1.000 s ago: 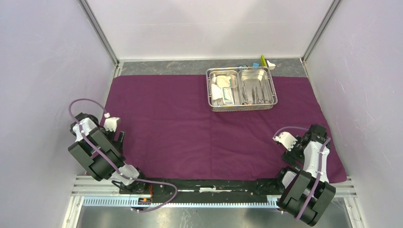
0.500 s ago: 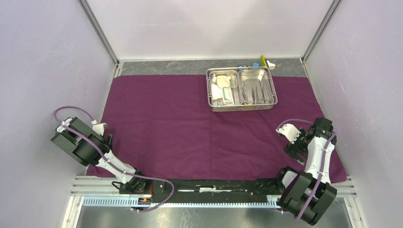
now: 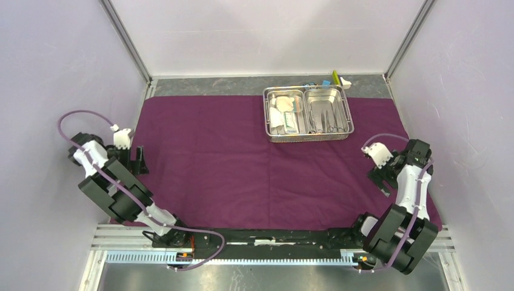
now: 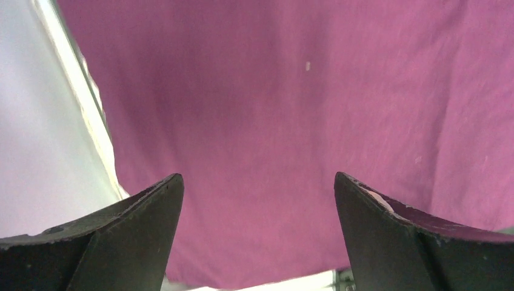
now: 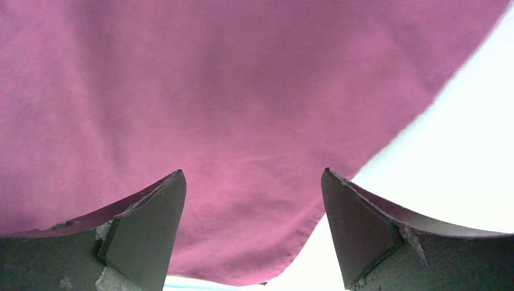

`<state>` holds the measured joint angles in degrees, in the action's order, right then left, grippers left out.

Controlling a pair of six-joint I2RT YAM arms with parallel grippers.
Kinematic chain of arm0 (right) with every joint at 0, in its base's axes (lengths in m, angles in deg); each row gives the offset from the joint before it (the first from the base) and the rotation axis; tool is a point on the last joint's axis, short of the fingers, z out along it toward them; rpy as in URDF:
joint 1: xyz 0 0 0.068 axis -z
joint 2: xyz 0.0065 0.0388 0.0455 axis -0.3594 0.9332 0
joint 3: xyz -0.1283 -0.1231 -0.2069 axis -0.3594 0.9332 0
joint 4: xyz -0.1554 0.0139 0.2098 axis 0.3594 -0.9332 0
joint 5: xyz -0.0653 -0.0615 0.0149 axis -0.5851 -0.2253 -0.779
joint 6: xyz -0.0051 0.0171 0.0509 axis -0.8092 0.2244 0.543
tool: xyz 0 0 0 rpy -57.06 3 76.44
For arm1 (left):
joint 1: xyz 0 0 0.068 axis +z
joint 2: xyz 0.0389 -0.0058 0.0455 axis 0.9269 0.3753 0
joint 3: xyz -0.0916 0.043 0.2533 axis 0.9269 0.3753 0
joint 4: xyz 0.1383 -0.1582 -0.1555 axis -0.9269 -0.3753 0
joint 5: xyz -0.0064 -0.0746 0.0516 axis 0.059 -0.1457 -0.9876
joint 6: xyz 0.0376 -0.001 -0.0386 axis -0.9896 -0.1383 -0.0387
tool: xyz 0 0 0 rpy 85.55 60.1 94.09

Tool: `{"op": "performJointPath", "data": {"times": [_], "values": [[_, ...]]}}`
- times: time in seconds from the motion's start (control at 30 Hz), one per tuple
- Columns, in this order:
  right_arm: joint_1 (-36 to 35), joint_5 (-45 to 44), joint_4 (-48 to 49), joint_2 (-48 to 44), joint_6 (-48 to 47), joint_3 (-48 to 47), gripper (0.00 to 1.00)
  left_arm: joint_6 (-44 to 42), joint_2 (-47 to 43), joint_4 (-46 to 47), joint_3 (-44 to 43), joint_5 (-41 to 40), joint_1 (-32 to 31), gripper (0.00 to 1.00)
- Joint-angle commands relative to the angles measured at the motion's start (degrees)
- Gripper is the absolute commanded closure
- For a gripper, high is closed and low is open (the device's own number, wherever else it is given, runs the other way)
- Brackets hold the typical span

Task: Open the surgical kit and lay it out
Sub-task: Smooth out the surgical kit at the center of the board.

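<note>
The plum-purple cloth (image 3: 230, 163) lies spread flat over the table. At its far right stands the steel tray (image 3: 307, 139). Gauze pads and a white packet (image 3: 283, 116) fill the tray's left compartment, and slim steel instruments (image 3: 327, 119) lie in the right one. My left gripper (image 3: 140, 161) hovers open above the cloth's left edge; in the left wrist view the gripper (image 4: 258, 176) holds nothing and only cloth (image 4: 273, 109) shows between its fingers. My right gripper (image 3: 380, 179) hovers open above the cloth's right edge; in the right wrist view the gripper (image 5: 253, 171) is empty over the cloth (image 5: 212, 109).
Small blue and yellow-green blocks (image 3: 330, 79) and a white piece (image 3: 346, 80) lie on the grey strip behind the tray. Pale walls close in the left, right and far sides. A metal rail (image 3: 273, 233) carries the arm bases at the near edge.
Both arms have moved outward and away from the near edge, the left along the cloth's left edge, the right along its right edge. Both grippers stayed open.
</note>
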<state>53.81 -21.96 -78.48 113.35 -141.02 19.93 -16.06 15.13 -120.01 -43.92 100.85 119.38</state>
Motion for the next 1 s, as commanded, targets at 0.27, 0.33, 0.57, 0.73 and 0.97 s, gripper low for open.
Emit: {"op": "performJointPath", "data": {"times": [0.27,0.33,0.57,0.73,0.97], "values": [[2.7,-7.7,24.3,13.4,14.6,-8.0,0.11,20.0,16.7,32.4,-1.3,-6.2,-8.3,0.00],[3.2,-9.9,25.0,16.1,13.8,-8.7,0.12,19.1,18.4,34.3,0.1,-8.5,-8.2,0.00],[7.5,-11.7,25.7,20.1,7.6,-6.6,0.12,16.1,19.0,37.8,4.9,-13.4,-8.0,0.00],[12.6,-11.3,24.0,19.8,1.7,-4.4,0.13,15.9,14.8,35.7,4.6,-13.1,-7.4,0.00],[19.2,-10.0,23.4,16.6,-5.2,2.3,0.13,15.8,8.7,32.6,3.9,-11.6,-7.5,0.00]]}}
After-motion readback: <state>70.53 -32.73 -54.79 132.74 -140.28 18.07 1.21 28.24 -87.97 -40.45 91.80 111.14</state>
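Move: The cloth's left edge, the stretch to be smoothed, is about 8 cm ahead of the left hand, 10 cm to its left and 8 cm below; the cloth's near-left corner lies some 20 cm back and 11 cm left. Level with the right hand, the cloth's right edge is about 16 cm to its right and 6 cm down; the near-right corner is 19 cm back and 18 cm right, the tray 32 cm ahead and 35 cm left. Above the cloth's left border, the left hand sweeps forward and down some 9 cm with fingers wide open, bringing the tips down close to the cloth, then eases left towards the edge, rising slightly. Over the right border, the open right hand arcs forward and right, then swings back, ending about 13 cm farther right near the edge and a little lower, turning some 20 degrees clockwise. ##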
